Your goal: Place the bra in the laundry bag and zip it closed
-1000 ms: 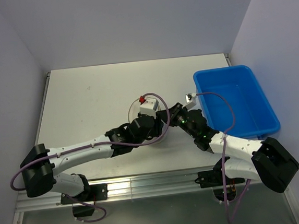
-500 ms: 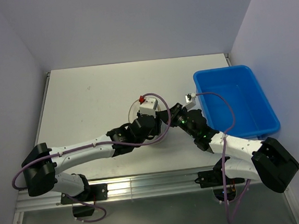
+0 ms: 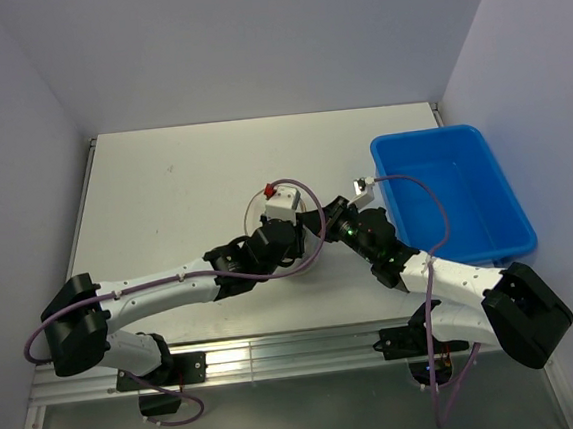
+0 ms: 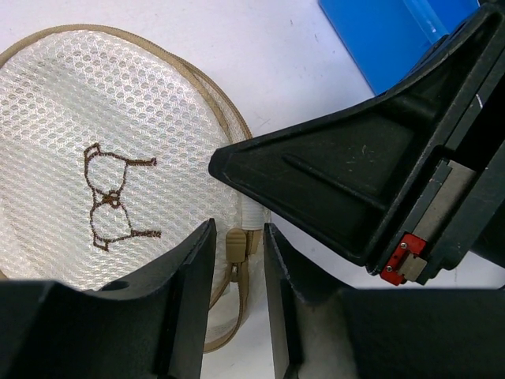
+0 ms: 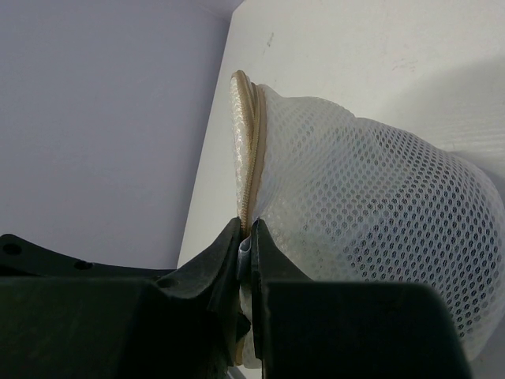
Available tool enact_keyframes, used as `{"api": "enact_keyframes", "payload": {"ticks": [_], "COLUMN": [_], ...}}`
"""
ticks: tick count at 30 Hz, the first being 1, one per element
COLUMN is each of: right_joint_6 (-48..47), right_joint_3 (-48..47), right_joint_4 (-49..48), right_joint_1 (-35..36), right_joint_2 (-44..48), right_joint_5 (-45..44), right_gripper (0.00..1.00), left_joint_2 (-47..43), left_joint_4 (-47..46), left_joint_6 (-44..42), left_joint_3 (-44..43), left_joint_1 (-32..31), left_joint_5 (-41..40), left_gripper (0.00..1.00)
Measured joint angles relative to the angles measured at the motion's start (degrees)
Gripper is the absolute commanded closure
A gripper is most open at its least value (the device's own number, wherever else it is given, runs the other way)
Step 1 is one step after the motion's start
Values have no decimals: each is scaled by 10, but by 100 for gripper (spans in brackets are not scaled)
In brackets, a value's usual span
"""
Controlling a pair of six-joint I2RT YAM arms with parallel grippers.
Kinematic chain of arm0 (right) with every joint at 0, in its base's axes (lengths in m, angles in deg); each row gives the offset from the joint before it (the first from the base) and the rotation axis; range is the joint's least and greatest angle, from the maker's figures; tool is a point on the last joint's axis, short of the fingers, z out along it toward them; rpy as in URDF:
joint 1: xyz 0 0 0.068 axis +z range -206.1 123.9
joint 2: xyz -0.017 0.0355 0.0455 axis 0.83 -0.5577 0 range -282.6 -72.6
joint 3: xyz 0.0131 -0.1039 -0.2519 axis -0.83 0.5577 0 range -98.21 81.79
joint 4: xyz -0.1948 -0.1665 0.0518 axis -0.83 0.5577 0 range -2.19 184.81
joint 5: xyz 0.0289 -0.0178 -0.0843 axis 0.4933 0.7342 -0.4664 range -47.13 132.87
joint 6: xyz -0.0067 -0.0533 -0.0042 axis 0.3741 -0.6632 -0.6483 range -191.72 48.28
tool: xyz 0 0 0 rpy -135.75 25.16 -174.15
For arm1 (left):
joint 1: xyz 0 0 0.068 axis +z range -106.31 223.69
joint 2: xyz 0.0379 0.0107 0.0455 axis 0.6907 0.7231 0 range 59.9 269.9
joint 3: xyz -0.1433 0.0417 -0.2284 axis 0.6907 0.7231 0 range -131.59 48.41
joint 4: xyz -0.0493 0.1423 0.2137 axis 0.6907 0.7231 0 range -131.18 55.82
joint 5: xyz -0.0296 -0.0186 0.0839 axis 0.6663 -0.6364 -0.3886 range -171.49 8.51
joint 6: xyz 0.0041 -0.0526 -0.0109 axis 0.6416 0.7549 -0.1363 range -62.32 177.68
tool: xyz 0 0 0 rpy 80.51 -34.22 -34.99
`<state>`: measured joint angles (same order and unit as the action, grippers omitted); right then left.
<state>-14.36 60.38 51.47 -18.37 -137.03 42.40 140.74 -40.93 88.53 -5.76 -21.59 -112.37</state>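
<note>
The laundry bag [image 4: 95, 118], a round cream mesh pouch with a brown bra drawing on its lid, lies mid-table [image 3: 258, 215], mostly under my left wrist. Its tan zip pull [image 4: 237, 246] hangs at the rim between the two fingers of my left gripper [image 4: 239, 233], which stand apart on either side of it without touching. My right gripper [image 5: 246, 229] is shut on the bag's rim, pinching a white tab beside the zip [image 5: 251, 142]; its black finger [image 4: 339, 174] reaches in from the right. The bra is out of view.
A blue plastic bin [image 3: 455, 195] stands at the right of the table, close behind my right arm, and its corner [image 4: 387, 31] shows in the left wrist view. Bare white table [image 3: 164, 185] lies left of and behind the bag.
My left gripper's jaws have narrowed a little around the zip pull. The right gripper keeps the same pinch on the bag's rim, and the bag has hardly moved.
</note>
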Motion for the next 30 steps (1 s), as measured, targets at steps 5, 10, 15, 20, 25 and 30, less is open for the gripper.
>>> {"api": "enact_keyframes", "payload": {"ticks": [5, 10, 15, 20, 25, 30], "right_joint_6": [0, 0, 1, 3, 5, 5], "right_joint_3": [0, 0, 0, 0, 0, 0], "right_joint_4": [0, 4, 8, 8, 6, 6], "right_joint_1": [0, -3, -12, -21, -24, -28], "right_joint_2": [0, 0, 0, 0, 0, 0], "right_joint_5": [0, 0, 7, 19, 23, 29], "right_gripper": [100, 100, 100, 100, 100, 100], "left_joint_2": [0, 9, 13, 15, 15, 14], "left_joint_4": [0, -1, -1, -2, -10, -21], "left_joint_6": [0, -1, 0, 1, 2, 1], "left_joint_3": [0, 0, 0, 0, 1, 7], "left_joint_1": [1, 3, 5, 6, 7, 7], "left_joint_5": [0, 1, 1, 1, 6, 7], "left_gripper": [75, 68, 64, 75, 100, 100]}}
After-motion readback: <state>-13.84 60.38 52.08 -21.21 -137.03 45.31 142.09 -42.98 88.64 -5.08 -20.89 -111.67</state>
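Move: The zipper pull sits between the left hand's parted fingertips, about 1 cm ahead and 1 cm below the hand point. The embroidered bag lid is centred some 6 cm ahead, 4 cm left and 3 cm below; the right fingertips, shut on the bag's zipped edge, are about 4 cm ahead, 2 cm right and 1 cm above. From the right hand, the zipper pull lies roughly 4 cm back, 2 cm left and 2 cm below. Left hand sinks about 1 cm, then closes, pinching the zipper pull, while the right keeps holding the zipped edge. ##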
